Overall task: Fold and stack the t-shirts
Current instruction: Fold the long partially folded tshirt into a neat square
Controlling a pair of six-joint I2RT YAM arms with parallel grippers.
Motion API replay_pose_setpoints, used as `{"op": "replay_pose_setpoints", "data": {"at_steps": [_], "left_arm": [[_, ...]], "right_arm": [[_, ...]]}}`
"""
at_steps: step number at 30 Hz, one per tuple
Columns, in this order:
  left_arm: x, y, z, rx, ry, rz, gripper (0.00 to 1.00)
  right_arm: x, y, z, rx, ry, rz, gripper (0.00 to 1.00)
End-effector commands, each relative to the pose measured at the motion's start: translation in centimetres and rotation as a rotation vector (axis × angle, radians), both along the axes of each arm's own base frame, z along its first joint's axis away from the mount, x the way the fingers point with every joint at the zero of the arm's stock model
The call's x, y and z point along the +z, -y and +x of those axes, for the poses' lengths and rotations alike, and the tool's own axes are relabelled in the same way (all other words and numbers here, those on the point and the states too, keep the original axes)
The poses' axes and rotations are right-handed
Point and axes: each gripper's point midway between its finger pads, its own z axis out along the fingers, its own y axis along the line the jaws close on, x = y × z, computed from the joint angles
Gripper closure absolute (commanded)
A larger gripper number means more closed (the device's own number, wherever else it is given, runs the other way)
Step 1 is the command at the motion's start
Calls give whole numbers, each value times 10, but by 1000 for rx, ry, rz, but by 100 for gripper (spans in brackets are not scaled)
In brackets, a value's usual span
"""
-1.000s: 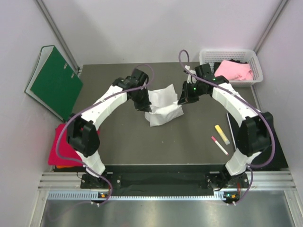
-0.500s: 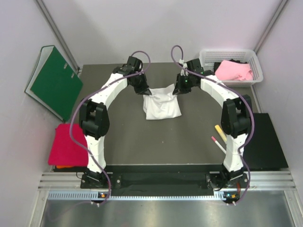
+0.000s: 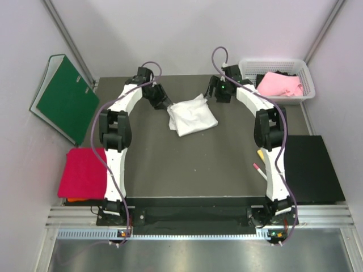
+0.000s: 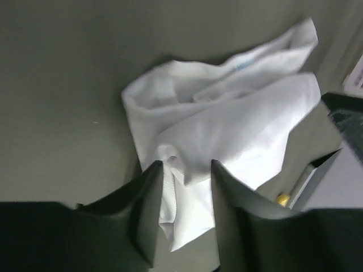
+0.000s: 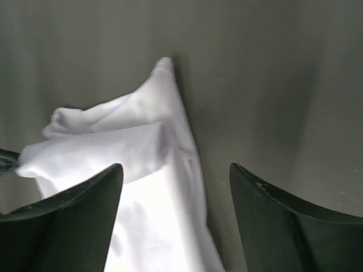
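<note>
The white t-shirt (image 3: 191, 115) lies in a loose folded bundle on the dark table, toward the far side. My left gripper (image 3: 165, 103) is at its left edge, open; in the left wrist view a corner of the white t-shirt (image 4: 227, 124) lies loose between the parted fingers (image 4: 148, 215) of that gripper (image 4: 185, 164). My right gripper (image 3: 212, 92) hovers off the bundle's far right corner, open wide (image 5: 176, 167), with the white cloth (image 5: 142, 153) below it. The crimson-red t-shirt (image 3: 82, 173) lies folded at the left on an orange one (image 3: 74, 200). The pink t-shirt (image 3: 279, 85) sits in the basket.
A white basket (image 3: 247, 67) stands at the back right. A green binder (image 3: 65, 96) leans against the left wall. A yellow marker (image 3: 260, 153) and a pink marker (image 3: 260, 170) lie near the right arm, beside a black pad (image 3: 312, 170).
Both arms swung toward the far side, drawing the white shirt's edge over itself. Both grippers then opened and let it go; the shirt lies as a flatter bundle.
</note>
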Motion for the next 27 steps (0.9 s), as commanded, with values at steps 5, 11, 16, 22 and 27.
{"op": "replay_pose_setpoints", "data": {"at_steps": [5,11,16,22,27], "left_arm": [[11,-25,5,36,5,-57,1],[18,-22,-28,-22,35,-89,1],[10,-8,-56,-80,1,-134,1],[15,8,-63,-122,27,-141,1],[-2,28,-70,-170,-14,-142,9]], "right_arm": [[32,21,12,-149,101,10,0],[62,28,-24,-154,111,11,0],[60,28,-45,-145,74,29,0],[45,18,-64,-117,20,56,0],[36,19,-77,-117,-11,57,0]]}}
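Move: Just back of both hands and between them lies the folded white t-shirt: its middle is some 6 cm back, 10 cm right and roughly 5 cm below the left hand, and about 8 cm back, 6 cm left and 5 cm below the right. The basket stands around 30 cm right and 7 cm ahead of the right hand, with the pink t-shirt in it about 5 cm ahead and 30 cm right of that hand. Opening both grippers wide at the far corners of the fold, the hands slip outward, left hand some 4 cm left, right hand about 3 cm right, each dipping 3 cm. Both then draw back towards the shirt's near corners, ending about 7 cm nearer the base; the left stays low and swings back right, while the right arcs up nearly 7 cm and starts down again. ##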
